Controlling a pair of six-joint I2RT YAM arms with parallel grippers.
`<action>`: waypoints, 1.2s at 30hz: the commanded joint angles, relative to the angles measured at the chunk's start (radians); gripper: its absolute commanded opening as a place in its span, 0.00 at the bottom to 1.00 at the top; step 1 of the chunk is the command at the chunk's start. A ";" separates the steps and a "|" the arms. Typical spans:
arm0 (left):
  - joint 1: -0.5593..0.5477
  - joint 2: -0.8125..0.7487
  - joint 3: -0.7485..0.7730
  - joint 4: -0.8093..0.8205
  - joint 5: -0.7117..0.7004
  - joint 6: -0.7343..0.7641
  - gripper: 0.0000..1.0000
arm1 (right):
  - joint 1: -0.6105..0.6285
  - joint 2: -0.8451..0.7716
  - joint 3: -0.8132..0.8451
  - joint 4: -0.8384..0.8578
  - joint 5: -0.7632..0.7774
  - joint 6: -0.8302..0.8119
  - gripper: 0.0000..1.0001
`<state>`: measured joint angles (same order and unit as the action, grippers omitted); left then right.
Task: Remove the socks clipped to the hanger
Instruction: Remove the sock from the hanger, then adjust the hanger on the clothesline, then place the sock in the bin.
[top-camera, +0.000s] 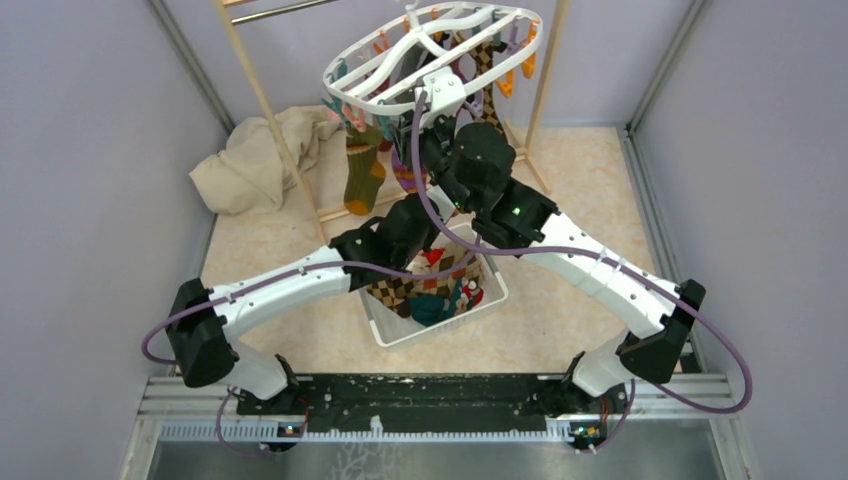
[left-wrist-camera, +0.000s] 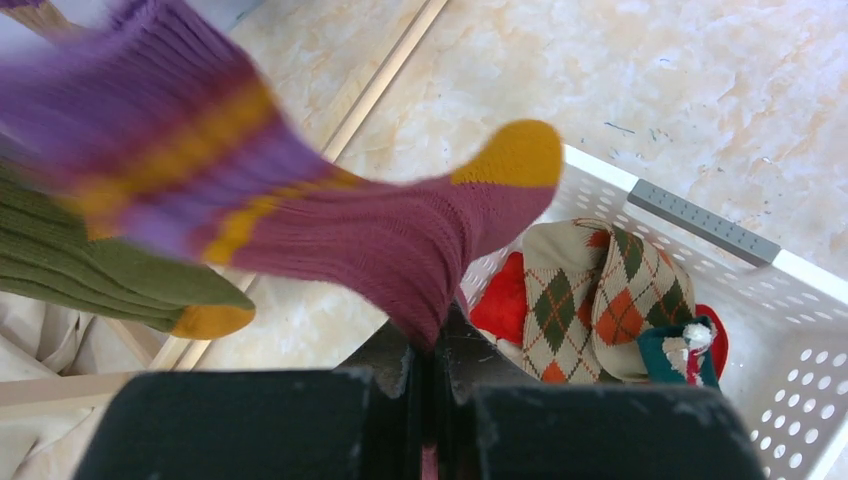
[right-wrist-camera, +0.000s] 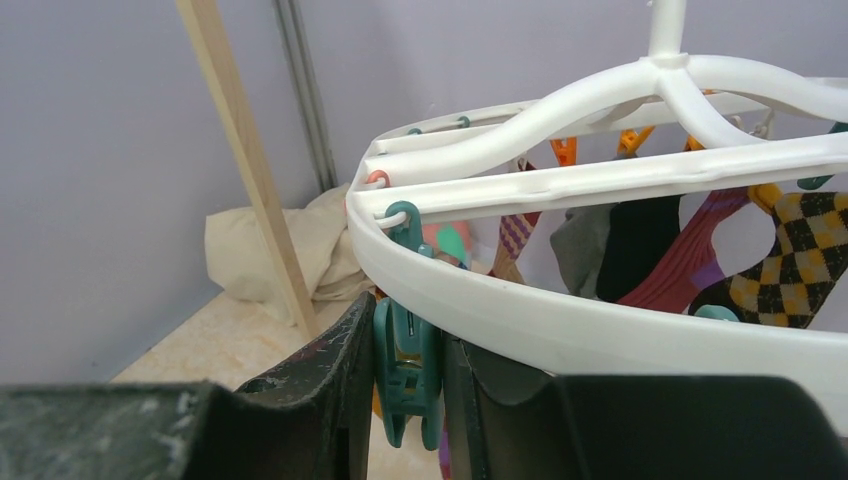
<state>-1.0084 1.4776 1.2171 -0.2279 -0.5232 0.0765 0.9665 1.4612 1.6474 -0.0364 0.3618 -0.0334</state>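
The white oval hanger (top-camera: 372, 101) hangs from the wooden rack, with socks dangling from its pegs. My right gripper (right-wrist-camera: 408, 345) is raised to the hanger's rim (right-wrist-camera: 560, 320), its two fingers pressed on either side of a teal peg (right-wrist-camera: 405, 365). My left gripper (left-wrist-camera: 437, 342) is shut on the foot end of a maroon and purple sock (left-wrist-camera: 380, 235) with yellow stripes and a yellow heel, which stretches up and to the left. A green sock (left-wrist-camera: 90, 265) hangs beside it. More socks, among them a brown-yellow check one (right-wrist-camera: 790, 270), hang further round.
A white mesh basket (top-camera: 492, 290) stands on the floor between the arms with several socks in it, including argyle ones (left-wrist-camera: 600, 300). Wooden rack poles (top-camera: 270, 130) slant beside the hanger. A beige cloth (top-camera: 255, 165) lies bunched at the back left.
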 joint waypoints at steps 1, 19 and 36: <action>-0.009 -0.014 0.020 -0.012 -0.009 -0.002 0.00 | 0.011 -0.027 -0.007 0.055 0.008 0.003 0.01; -0.045 -0.098 -0.003 -0.088 0.114 -0.066 0.00 | -0.047 -0.156 -0.116 0.037 0.026 0.026 0.00; -0.105 -0.039 -0.009 -0.155 0.211 -0.168 0.06 | -0.181 -0.219 -0.160 -0.032 0.000 0.105 0.00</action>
<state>-1.1000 1.4090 1.2148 -0.3885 -0.3336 -0.0631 0.8173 1.2804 1.4796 -0.0605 0.3794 0.0483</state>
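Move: The striped sock is already pinched in my left fingers, its cuff swinging loose-looking beneath the clip. The basket's middle is about 4 cm back from that hand, neither left nor right, and some 21 cm down; the green sock hangs 5 cm ahead, 13 cm left, 10 cm up. My right hand already squeezes the teal clip: the striped sock lies level ahead, 3 cm right, 14 cm below; the hanger's middle 9 cm ahead, 3 cm right, 5 cm above. My left hand keeps its pinch on the striped sock and draws it back about 7 cm and somewhat right over the basket, tipping down and turning clockwise some 10 degrees. My right hand stays squeezed on the teal clip, dips slightly, then drags the clip and the hanger's near rim about 8 cm to the right, recovering most of the dip on the way. ##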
